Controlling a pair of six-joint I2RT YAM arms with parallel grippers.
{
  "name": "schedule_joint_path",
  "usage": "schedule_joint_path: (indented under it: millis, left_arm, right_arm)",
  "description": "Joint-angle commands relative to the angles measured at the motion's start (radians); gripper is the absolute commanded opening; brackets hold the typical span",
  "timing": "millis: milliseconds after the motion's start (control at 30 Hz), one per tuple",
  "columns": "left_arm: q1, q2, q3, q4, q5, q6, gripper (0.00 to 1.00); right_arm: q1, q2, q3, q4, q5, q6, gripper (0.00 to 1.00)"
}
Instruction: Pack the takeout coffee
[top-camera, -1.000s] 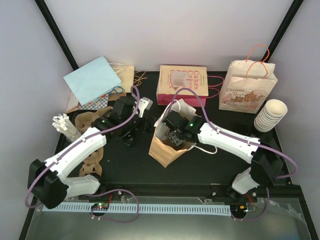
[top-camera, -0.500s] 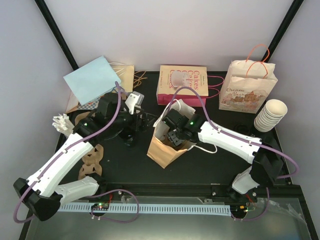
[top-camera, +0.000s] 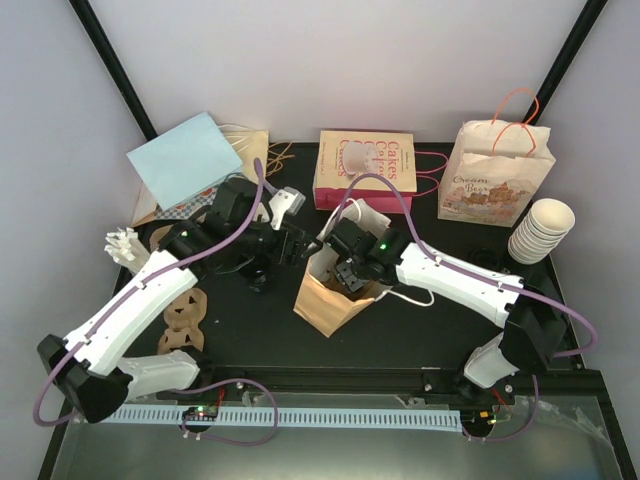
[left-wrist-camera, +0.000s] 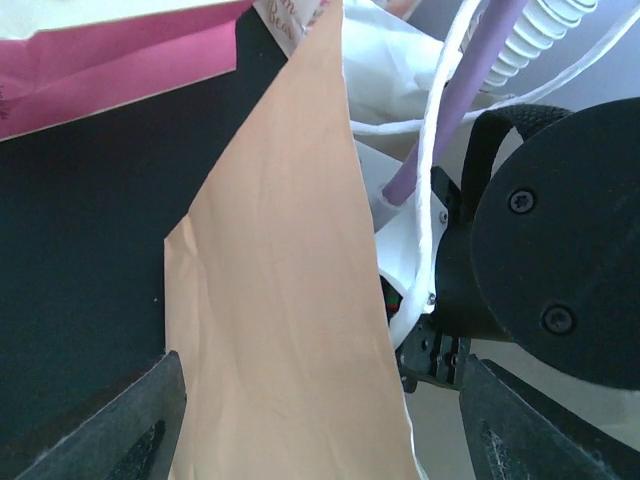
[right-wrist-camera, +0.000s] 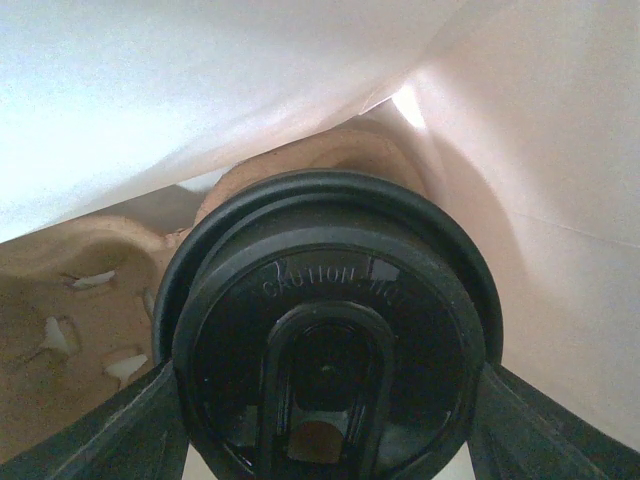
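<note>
The takeout coffee shows in the right wrist view as a round black lid filling the space between my right gripper's fingers, which press on both of its sides. My right gripper is shut on it, down inside the brown paper bag, over a moulded-pulp carrier. The cup's body is hidden under the lid. From above, my right gripper is sunk in the bag's mouth. My left gripper is at the bag's upper left rim, open, with the bag's wall standing between its spread fingers.
A stack of cream cups stands at the right edge. Pulp carriers and white cutlery lie at the left. A pink "Cakes" bag, a printed paper bag and a blue bag line the back.
My left gripper has swung right to the bag's rim, and its jaws have narrowed a little around the bag's wall. The right arm has stayed in the bag.
</note>
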Motion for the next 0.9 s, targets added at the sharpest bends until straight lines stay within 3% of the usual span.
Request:
schedule_joint_path:
  millis: [0, 167, 433, 633, 867]
  left_arm:
    - [-0.037, 0.046, 0.089, -0.063, -0.02, 0.04, 0.76]
    - [-0.063, 0.089, 0.137, -0.107, -0.065, 0.062, 0.63]
    - [-0.091, 0.122, 0.162, -0.141, -0.102, 0.09, 0.25]
    - [-0.092, 0.132, 0.188, -0.163, -0.121, 0.128, 0.03]
    - [-0.091, 0.133, 0.221, -0.178, -0.132, 0.201, 0.02]
  right_arm:
    - [0.009, 0.001, 0.035, -0.006, -0.002, -0.012, 0.55]
    - [0.009, -0.011, 0.037, -0.003, -0.003, -0.007, 0.55]
    - [0.009, -0.048, 0.045, -0.004, 0.001, -0.004, 0.55]
    - [0.009, -0.091, 0.041, -0.01, 0.014, -0.001, 0.55]
    - [0.009, -0.15, 0.02, -0.002, 0.011, 0.007, 0.56]
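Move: The bag's left rim stands between the left hand's open fingers, about 2 cm to that hand's right and 1 cm lower. The pink-sided box is some 18 cm ahead of the left hand and 13 cm to its right, 20 cm below; the cup stack, 11 cm left and 3 cm ahead, 17 cm below. The right hand holds the lidded cup inside the bag; the carrier's middle is about 4 cm to that hand's left, 1 cm back and 6 cm below. The left fingers close from wide open to nearly shut and pinch the paper rim of the bag, after the hand shifts about 2 cm to the right and tips its fingertips some 10 degrees further down. The right hand keeps its grip on the lidded cup, hardly stirring at first, then draws it up nearly 4 cm inside the bag. ##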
